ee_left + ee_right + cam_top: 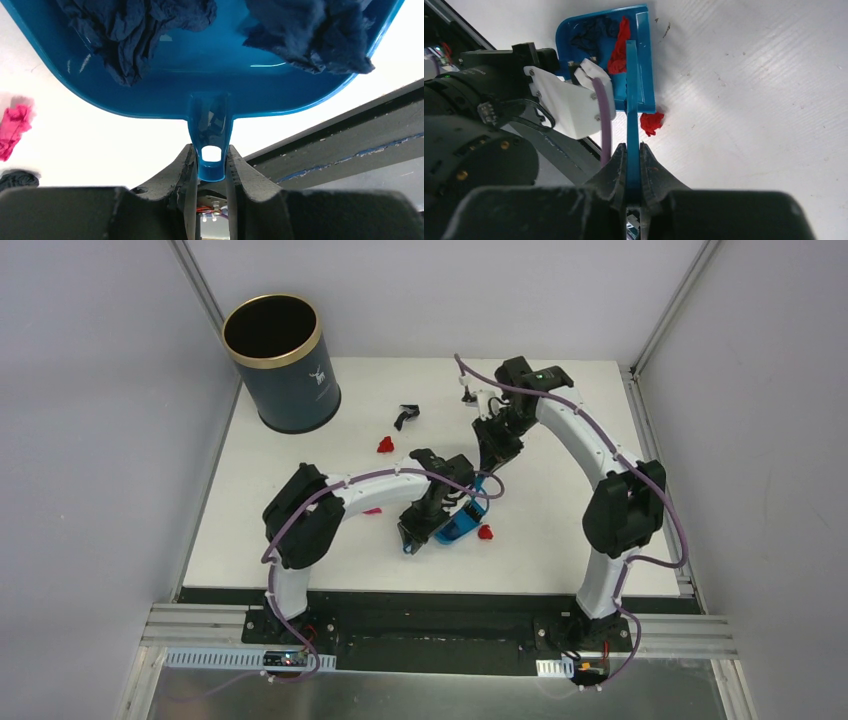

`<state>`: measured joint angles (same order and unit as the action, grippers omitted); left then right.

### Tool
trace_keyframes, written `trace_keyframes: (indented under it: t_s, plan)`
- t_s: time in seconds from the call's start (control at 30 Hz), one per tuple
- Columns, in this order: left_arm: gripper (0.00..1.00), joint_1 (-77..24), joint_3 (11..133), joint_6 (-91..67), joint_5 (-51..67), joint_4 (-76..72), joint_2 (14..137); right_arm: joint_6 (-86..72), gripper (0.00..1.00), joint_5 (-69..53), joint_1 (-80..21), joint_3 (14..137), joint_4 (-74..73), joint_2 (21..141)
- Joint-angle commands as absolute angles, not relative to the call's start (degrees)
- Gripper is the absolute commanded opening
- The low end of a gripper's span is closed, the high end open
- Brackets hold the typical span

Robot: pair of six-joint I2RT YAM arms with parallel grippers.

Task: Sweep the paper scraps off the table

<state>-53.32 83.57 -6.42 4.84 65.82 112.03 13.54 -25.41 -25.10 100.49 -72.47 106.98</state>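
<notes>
My left gripper is shut on the handle of the blue dustpan, which lies on the white table. Dark blue paper scraps sit in the pan, and the right wrist view shows a red one in it too. My right gripper is shut on the blue brush, whose head reaches over the pan's mouth. A red scrap lies on the table just outside the pan's lip. More scraps lie loose: red, black, pink and dark.
A dark blue gold-rimmed bin stands at the table's far left corner. Grey walls close in the table on three sides. The black front edge runs just in front of the dustpan's handle. Both arms crowd the table's middle.
</notes>
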Motion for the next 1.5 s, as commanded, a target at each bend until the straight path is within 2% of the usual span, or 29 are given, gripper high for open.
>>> trace_keyframes:
  t_s: [0.0, 0.23, 0.43, 0.83, 1.17, 1.37, 1.47]
  plan:
    - [0.0, -53.79, 80.76, -7.81, 0.79, 62.55, 103.29, 13.45, 0.0, -28.71, -22.37, 105.93, -78.29, 101.33]
    - [0.0, -55.89, 76.92, -12.56, 1.57, 61.61, 93.19, 14.35, 0.0, -19.03, -21.99, 97.49, -75.97, 94.73]
    - [0.0, -61.75, 74.83, -17.56, 1.66, 65.9, 92.05, 13.93, 0.0, -15.31, -22.0, 92.64, -74.6, 91.62]
    - [0.0, -70.92, 73.39, -20.99, 3.62, 70.76, 99.75, 13.0, 0.0, -8.6, -22.07, 82.05, -66.85, 87.83]
    - [0.0, -70.85, 84.31, -17.0, 4.17, 68.08, 113.19, 13.54, 0.0, -16.57, -24.1, 77.35, -64.53, 91.82]
    - [0.14, -70.68, 87.88, -16.66, 0.29, 66.46, 115.1, 13.71, 0.0, -20.63, -24.67, 77.28, -65.56, 90.68]
    - [0.18, -70.46, 88.4, -16.27, 0.26, 66.21, 115.61, 13.72, 0.0, -20.12, -24.63, 76.79, -65.65, 89.78]
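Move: The loose red scrap lies outside the dustpan's lip, about 10 cm back from the right hand, 1 cm to its left and 13 cm below it. From the left hand it is some 15 cm right and 3 cm ahead, 3 cm lower. The held dustpan's tray is centred about 5 cm left of that scrap and 3 cm farther out; the pink scrap lies 8 cm ahead and 8 cm left of the left hand. The loose red scrap gets dustpan and brush reset around it: the left hand, keeping its grip on the pan handle, lifts about 6 cm, carries it back some 11 cm, lowers it, then slides right and slightly forward. The right hand raises the held brush 4 cm and takes it 8 cm right and a little back, then down about 7 cm and back left, to the scrap's right side. ##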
